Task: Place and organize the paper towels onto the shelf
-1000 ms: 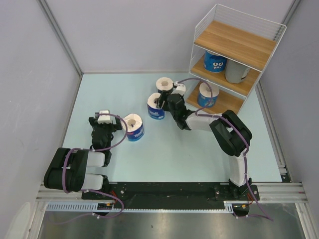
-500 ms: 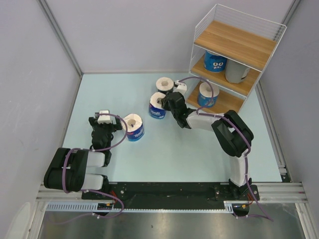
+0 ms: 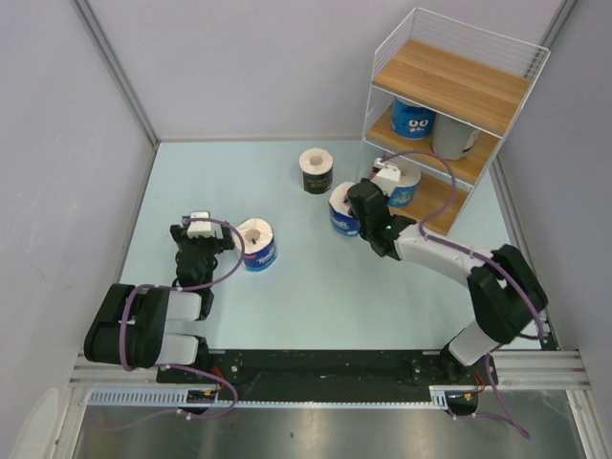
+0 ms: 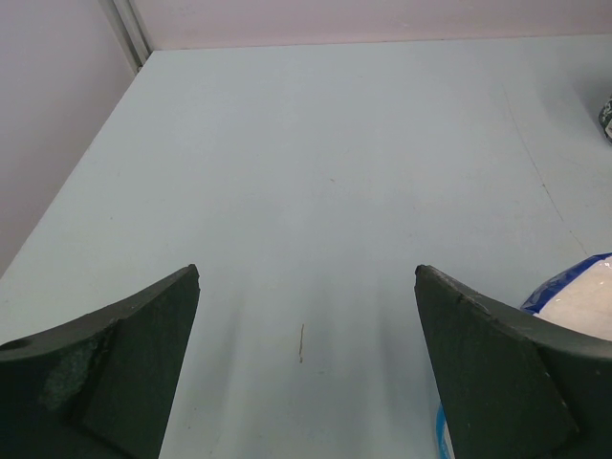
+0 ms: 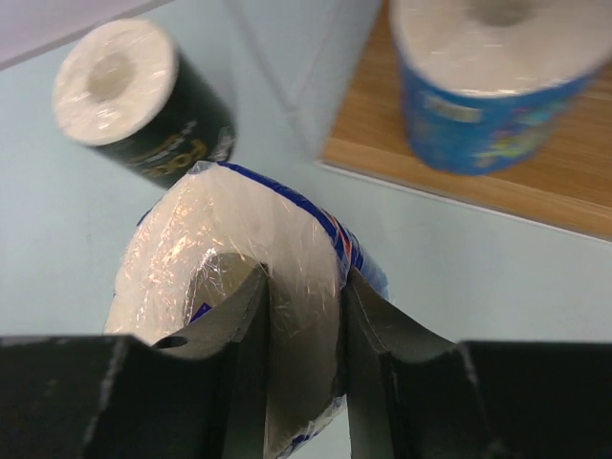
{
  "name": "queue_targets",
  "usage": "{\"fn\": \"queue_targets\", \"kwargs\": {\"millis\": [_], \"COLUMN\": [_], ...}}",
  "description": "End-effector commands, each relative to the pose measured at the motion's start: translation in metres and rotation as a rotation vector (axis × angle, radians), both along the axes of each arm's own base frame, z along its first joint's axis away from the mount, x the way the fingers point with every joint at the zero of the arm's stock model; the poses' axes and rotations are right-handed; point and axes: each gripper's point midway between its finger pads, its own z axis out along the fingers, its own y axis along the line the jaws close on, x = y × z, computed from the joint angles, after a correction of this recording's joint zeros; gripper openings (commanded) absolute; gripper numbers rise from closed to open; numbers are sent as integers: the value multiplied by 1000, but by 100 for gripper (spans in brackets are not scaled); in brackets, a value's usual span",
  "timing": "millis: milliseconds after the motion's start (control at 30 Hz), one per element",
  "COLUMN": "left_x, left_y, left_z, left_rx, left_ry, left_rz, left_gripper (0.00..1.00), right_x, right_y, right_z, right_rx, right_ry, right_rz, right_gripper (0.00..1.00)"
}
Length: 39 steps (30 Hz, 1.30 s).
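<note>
My right gripper (image 3: 352, 206) is shut on a blue-wrapped roll (image 3: 340, 210), one finger in its core and one outside its wall (image 5: 287, 258), just left of the shelf (image 3: 449, 86). A black-wrapped roll (image 3: 316, 170) stands on the table behind it, and shows in the right wrist view (image 5: 143, 96). A blue roll (image 3: 402, 184) stands on the bottom board (image 5: 497, 186). A blue roll (image 3: 413, 118) and a grey roll (image 3: 453, 139) stand on the middle board. My left gripper (image 3: 199, 228) is open and empty beside another blue roll (image 3: 256, 244), whose edge shows in the left wrist view (image 4: 579, 301).
Grey walls enclose the pale blue table (image 3: 287, 296) on three sides. The shelf's top board (image 3: 454, 81) holds nothing. The white wire frame (image 3: 382, 57) stands at the back right corner.
My right gripper has carried the blue roll right and a little nearer, away from the black roll and toward the shelf's bottom board. The left arm has not moved.
</note>
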Motion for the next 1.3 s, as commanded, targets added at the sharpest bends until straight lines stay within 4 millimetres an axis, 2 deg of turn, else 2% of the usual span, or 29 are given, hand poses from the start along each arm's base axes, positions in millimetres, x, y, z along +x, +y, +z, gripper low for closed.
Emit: {"fn": "queue_targets", "kwargs": {"millis": [0, 33, 67, 100, 167, 200, 300, 567, 833, 1267], "left_x": [4, 4, 4, 4, 4, 4, 4, 4, 4, 4], "left_y": [-5, -5, -5, -5, -5, -5, -5, -5, -5, -5], "left_z": [18, 17, 17, 17, 17, 17, 17, 17, 17, 18], "left_rx": [-14, -13, -13, -13, -13, -13, -15, -15, -14, -14], "left_ry": [-62, -60, -60, -60, -59, -59, -59, -60, -60, -62], "left_rz": [-28, -28, -28, -28, -28, -28, -28, -28, -28, -28], "left_gripper": [100, 100, 100, 100, 100, 100, 100, 100, 100, 100], "right_x": [-24, -29, -30, -38, -42, -46, -49, -38, -20, -2], "right_y": [-82, -95, -113, -127, -154, -163, -185, -210, -224, -243], "right_z": [1, 12, 11, -1, 3, -3, -1, 13, 12, 3], "right_rx": [-18, 10, 14, 7, 26, 24, 28, 34, 55, 87], "right_ry": [9, -15, -14, 3, -12, -2, -21, -113, -173, -210], "right_rz": [-235, -259, -300, -324, -383, -399, -452, -546, -589, -648], "right_gripper": [11, 11, 11, 11, 11, 11, 11, 11, 10, 10]}}
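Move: The right hand holds the blue paper towel roll by its wall; the free spot on the bottom shelf board lies about 22 cm to its right, 3 cm ahead and 10 cm below. The roll already on that shelf stands some 12 cm right and 7 cm ahead, 5 cm lower; the dark roll is about 10 cm left, 10 cm ahead and 6 cm lower. From the idle left hand the free spot is roughly 61 cm right, 8 cm ahead and 7 cm down. The right arm keeps its pinch on the roll's wall and sweeps it quickly some 19 cm to the right, drawing back about 6 cm and dipping slightly, so that it comes round in front of the roll already shelved. It then slows and eases forward and right, about 4 cm each way, towards the free right-hand end of the bottom shelf, the wrist turning clockwise some 35 degrees over the whole swing and the fingertips tilting up a little towards the end. ##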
